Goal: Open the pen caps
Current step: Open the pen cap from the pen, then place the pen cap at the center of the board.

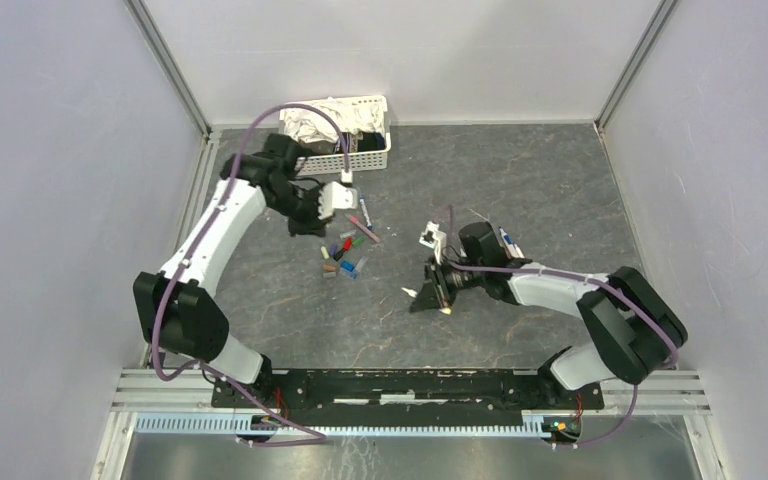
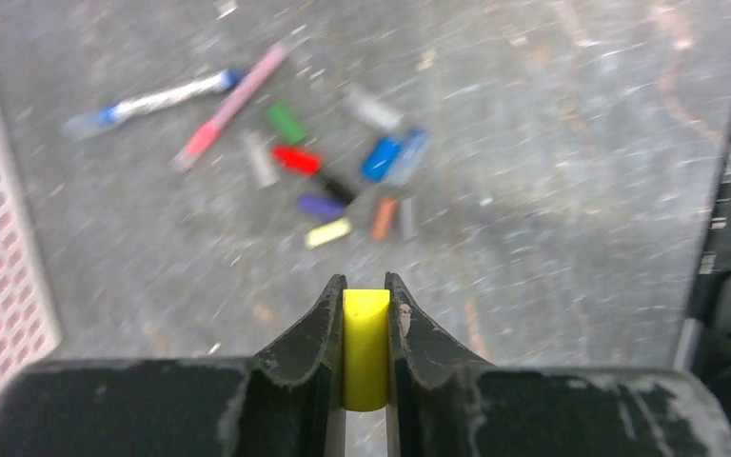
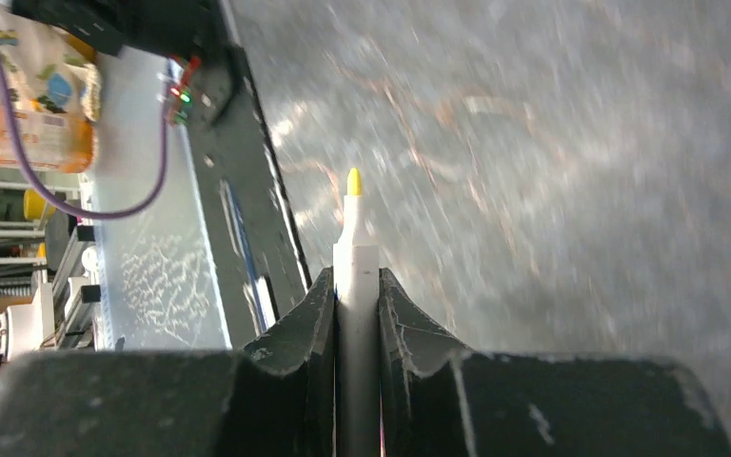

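My left gripper (image 2: 365, 286) is shut on a yellow pen cap (image 2: 365, 343), held above the table, short of a scatter of loose caps: green (image 2: 286, 123), red (image 2: 296, 159), blue (image 2: 379, 158), purple (image 2: 320, 205). Two capped pens, one blue-ended (image 2: 157, 97) and one pink (image 2: 233, 103), lie beyond them. In the top view the left gripper (image 1: 313, 227) hangs just left of this pile (image 1: 345, 255). My right gripper (image 3: 355, 276) is shut on a white pen (image 3: 355, 286) whose bare yellow tip (image 3: 353, 181) sticks out ahead. It sits at mid-table (image 1: 430, 290).
A white slotted basket (image 1: 372, 150) of cloths stands at the back, close behind the left arm, and its wall (image 2: 0, 257) shows at the left of the left wrist view. The metal rail (image 1: 410, 385) carrying the arm bases runs along the near edge.
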Robot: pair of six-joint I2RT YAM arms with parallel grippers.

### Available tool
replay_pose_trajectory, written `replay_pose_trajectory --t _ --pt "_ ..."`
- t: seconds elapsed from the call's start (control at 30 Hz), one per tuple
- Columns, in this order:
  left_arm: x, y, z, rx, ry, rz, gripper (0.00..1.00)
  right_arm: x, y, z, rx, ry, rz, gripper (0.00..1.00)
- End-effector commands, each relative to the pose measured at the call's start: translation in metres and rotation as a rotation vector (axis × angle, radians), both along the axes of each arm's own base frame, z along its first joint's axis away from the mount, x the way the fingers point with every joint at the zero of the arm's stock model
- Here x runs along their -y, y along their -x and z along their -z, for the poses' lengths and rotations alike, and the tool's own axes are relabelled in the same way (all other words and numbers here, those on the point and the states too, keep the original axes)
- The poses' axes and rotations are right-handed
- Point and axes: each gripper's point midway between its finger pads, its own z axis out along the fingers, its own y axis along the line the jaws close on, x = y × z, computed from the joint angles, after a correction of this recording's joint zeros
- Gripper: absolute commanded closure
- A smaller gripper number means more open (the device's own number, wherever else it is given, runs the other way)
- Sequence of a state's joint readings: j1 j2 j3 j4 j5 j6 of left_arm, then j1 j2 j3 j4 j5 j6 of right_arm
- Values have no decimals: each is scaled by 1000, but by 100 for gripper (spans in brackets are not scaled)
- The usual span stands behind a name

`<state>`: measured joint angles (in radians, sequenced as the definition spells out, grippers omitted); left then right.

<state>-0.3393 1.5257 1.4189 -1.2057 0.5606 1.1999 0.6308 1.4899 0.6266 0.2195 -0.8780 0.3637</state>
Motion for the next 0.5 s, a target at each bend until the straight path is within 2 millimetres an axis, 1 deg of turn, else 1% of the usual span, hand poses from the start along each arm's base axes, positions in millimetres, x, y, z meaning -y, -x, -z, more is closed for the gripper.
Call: replay_pose_trajectory --t 0.0,0.03,0.1,0.17,0.2,0.23,0.27,0.3,0.37,0.47 --pt "-37 -25 -8 80 -71 -32 98 36 17 23 -6 107 31 100" --pt "-35 -25 -5 80 -56 -34 98 38 15 23 2 107 43 100" --pt "-22 -18 0 44 13 -31 98 36 9 16 28 95 61 100" --pt "-11 -19 9 29 70 -60 98 36 -7 10 75 114 116 100" --pt "-5 -25 17 48 88 -76 98 38 -19 7 106 138 161 100" --pt "-3 -27 26 48 95 -103 98 43 -31 6 140 174 216 100" --pt "-1 -25 39 27 96 -125 98 48 -47 2 194 211 279 100" --pt "0 -27 48 25 98 -147 97 57 -58 1 225 262 344 100" --pt "1 -30 66 17 89 -176 93 72 -81 -5 293 323 466 100" --pt "-2 -39 90 25 57 -227 92 98 -105 -8 354 404 628 100"
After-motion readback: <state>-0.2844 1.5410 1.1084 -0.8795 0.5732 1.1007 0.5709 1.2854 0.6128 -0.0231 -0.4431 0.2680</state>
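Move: The yellow cap is already pulled off in the left fingers. The pile of loose caps it is taken to lies about 14 cm below, centred some 3 cm ahead and 6 cm to the right; its brown and grey caps are level with the hand and about 3 cm to the right. From the right hand, which holds the uncapped yellow pen, the row of opened pens lies about 9 cm ahead, 15 cm right and 6 cm lower. The yellow cap, still pinched in the left hand, swings about 3 cm forward and left, then is lowered some 9 cm towards the near edge of the cap pile, easing back and slightly right. The uncapped pen stays in the right hand, which goes right, back and down, then forward and further right towards the pen row, turning clockwise about 20 degrees while its fingers tip more downward; neither hand opens. ##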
